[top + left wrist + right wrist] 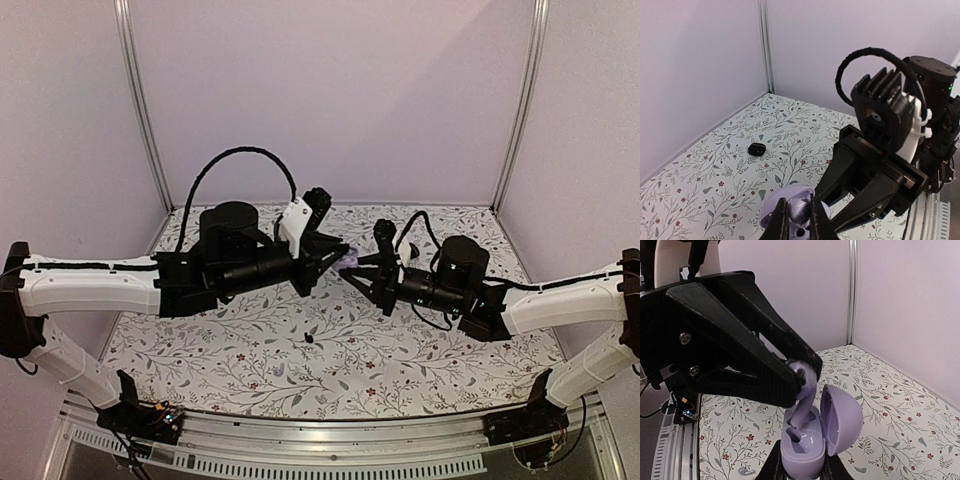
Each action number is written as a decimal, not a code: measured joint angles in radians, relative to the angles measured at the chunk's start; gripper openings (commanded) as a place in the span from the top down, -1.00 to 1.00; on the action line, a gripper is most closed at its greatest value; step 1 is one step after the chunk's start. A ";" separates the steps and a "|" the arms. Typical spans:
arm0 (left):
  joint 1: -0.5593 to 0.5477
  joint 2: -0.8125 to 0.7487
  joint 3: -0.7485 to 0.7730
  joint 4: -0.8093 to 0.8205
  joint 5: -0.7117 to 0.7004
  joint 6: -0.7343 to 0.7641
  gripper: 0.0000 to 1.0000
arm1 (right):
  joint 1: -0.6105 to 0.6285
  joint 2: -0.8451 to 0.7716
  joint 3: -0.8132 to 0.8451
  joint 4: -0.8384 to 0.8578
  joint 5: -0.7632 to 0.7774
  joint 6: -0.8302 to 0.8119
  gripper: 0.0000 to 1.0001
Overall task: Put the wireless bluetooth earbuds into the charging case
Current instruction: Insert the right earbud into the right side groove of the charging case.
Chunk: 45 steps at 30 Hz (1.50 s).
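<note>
The charging case [802,452] is lavender and its lid [842,420] stands open. My right gripper [801,467] is shut on the case's base and holds it above the cloth. My left gripper [802,376] is shut on a lavender earbud [803,407], whose stem tip reaches down into the case's left well. From the left wrist, that earbud [798,209] sits between my left gripper [796,216] fingers, over the case [774,205]. In the top view, both grippers, left [340,253] and right [356,270], meet at the case [348,260] mid-table. Another small lavender earbud [742,471] lies on the cloth.
A small glossy black oval object [756,148] lies on the flower-patterned cloth [250,360]. The top view shows a small dark thing [309,339] on the cloth in front of the grippers. Pale walls close the back and both sides. A metal rail [320,440] runs along the near edge.
</note>
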 measured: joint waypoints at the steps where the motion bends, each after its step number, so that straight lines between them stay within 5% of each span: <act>1: 0.000 0.002 0.000 0.000 0.000 0.000 0.97 | 0.000 0.000 0.000 0.000 0.001 0.000 1.00; 26: -0.063 0.076 0.055 -0.035 -0.164 0.070 0.95 | 0.001 0.000 0.000 -0.019 0.080 0.126 1.00; 45: -0.087 0.090 0.090 -0.076 -0.167 0.058 0.09 | 0.003 0.000 0.011 -0.029 0.106 0.102 1.00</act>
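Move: The left hand, with the right earbud already pinched in its fingers, has the charging case about 3 cm below it and 2 cm to its right, level in reach. The case's open lid stands some 2 cm farther out than the case's middle, and the right fingertips gripping the case are about 3 cm right and 4 cm below the left hand. For the right hand, the case is right at its fingertips, about 1 cm ahead, left and up of the hand point. The left hand eases down and to the right by about 2 cm each, rolling its left side up some 5 to 10 degrees as it takes the right earbud down to the groove on the case's near side, then opens its fingers to a bit under half, lets go of the earbud and starts to lift slightly. Meanwhile the right hand keeps its grip on the case and carries it about 1.5 cm forward, turning it slightly clockwise and tipping it a little under the earbud. ##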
